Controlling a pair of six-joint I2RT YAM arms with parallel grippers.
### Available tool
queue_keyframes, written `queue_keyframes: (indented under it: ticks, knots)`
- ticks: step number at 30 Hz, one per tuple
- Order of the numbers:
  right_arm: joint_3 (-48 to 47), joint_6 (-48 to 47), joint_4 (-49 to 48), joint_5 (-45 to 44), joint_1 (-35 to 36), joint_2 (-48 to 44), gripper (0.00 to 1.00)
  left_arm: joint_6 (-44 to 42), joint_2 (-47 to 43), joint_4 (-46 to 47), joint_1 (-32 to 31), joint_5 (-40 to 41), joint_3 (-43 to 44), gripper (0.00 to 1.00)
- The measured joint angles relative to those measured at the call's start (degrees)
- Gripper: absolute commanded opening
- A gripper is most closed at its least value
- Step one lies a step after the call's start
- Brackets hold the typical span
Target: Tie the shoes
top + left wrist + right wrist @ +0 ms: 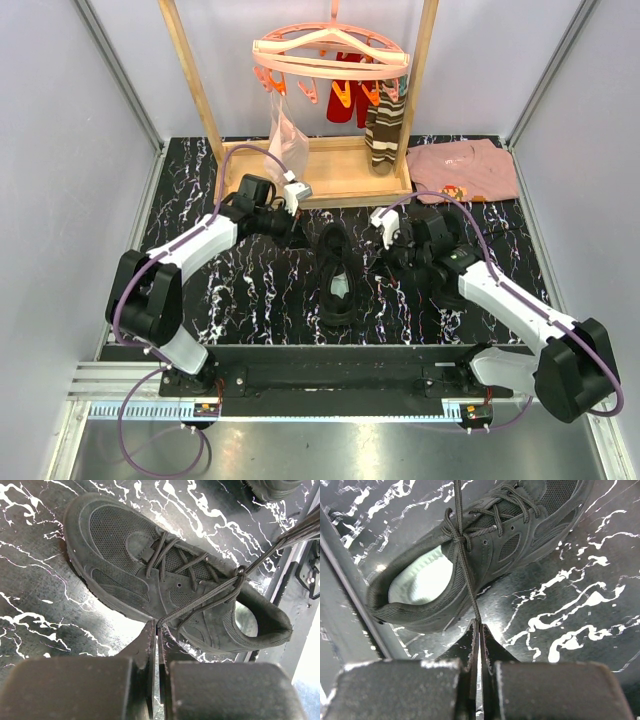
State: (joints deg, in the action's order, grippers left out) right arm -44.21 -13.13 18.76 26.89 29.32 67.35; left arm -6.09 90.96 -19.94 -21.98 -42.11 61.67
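Note:
One black shoe point(338, 272) lies in the middle of the marbled table, toe toward the back, its pale insole point(422, 577) showing. Its laces cross in a knot point(456, 536) over the tongue and run out taut to both sides. My left gripper point(299, 239) sits just left of the shoe, shut on one lace end point(200, 605) at its tips point(158, 626). My right gripper point(379, 243) sits just right of the shoe, shut on the other lace end point(469, 582) at its tips point(478, 623). Part of a second black shoe point(272, 487) shows at the top edge of the left wrist view.
A wooden rack point(330, 172) stands at the back with a pink clip hanger point(330, 55), a striped brown sock point(385, 130), a red garment point(345, 92) and a clear bag point(285, 140). A folded pink shirt point(465, 170) lies at the back right. Grey walls close both sides.

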Motion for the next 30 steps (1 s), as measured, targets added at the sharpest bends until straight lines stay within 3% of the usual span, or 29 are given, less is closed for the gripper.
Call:
queue_keyframes:
  ticks: [15,18,19,22,26,30]
  knots:
    - [-0.9,8.1,0.5,7.1,-4.0,4.4,0.01,-0.5,0.3,-0.1,0.2,-0.4,0.0,0.00]
    - [-2.8,7.0,1.5,8.9,-4.2,7.0,0.14,-0.4,0.3,0.0,0.3,-1.3,0.0,0.00]
    - [-3.7,6.2,2.0,9.5,-4.3,7.9,0.26,-0.4,0.3,0.0,0.1,-1.4,0.0,0.00]
    - [-5.9,3.7,3.0,10.8,-4.4,9.8,0.47,-0.4,0.3,0.2,-0.8,-1.5,0.0,0.00]
    - [-8.6,-0.3,4.5,12.2,-4.5,10.9,0.54,-0.3,0.3,0.4,-1.7,-1.6,0.0,0.00]
    - [-11.8,-3.9,5.8,13.3,-4.6,11.6,0.53,-0.3,0.3,0.6,-2.0,-1.8,0.0,0.00]
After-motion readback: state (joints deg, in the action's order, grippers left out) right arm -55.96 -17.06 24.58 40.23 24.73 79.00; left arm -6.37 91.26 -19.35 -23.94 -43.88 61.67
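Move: The knot on the middle shoe lies some 8 cm to the right hand's left, about 1 cm ahead and 3 cm below. The shoe's opening is about 4 cm behind that hand, 7 cm left and 5 cm lower; the other shoe is about 21 cm right of it, 2 cm ahead and 8 cm lower. From the left hand, the knot is about 6 cm back, 7 cm right and 3 cm down, and the toe 6 cm ahead, 7 cm right and 6 cm down. With the right gripper still pinching its lace loop, tip the fingers down a little over 10 degrees and sink about 1 cm. Then open to half and let go of the loop, lifting off some 2.5 cm while drifting forward and left. Keep the left gripper shut on its own loop and, late on, ease it slightly right and back. ##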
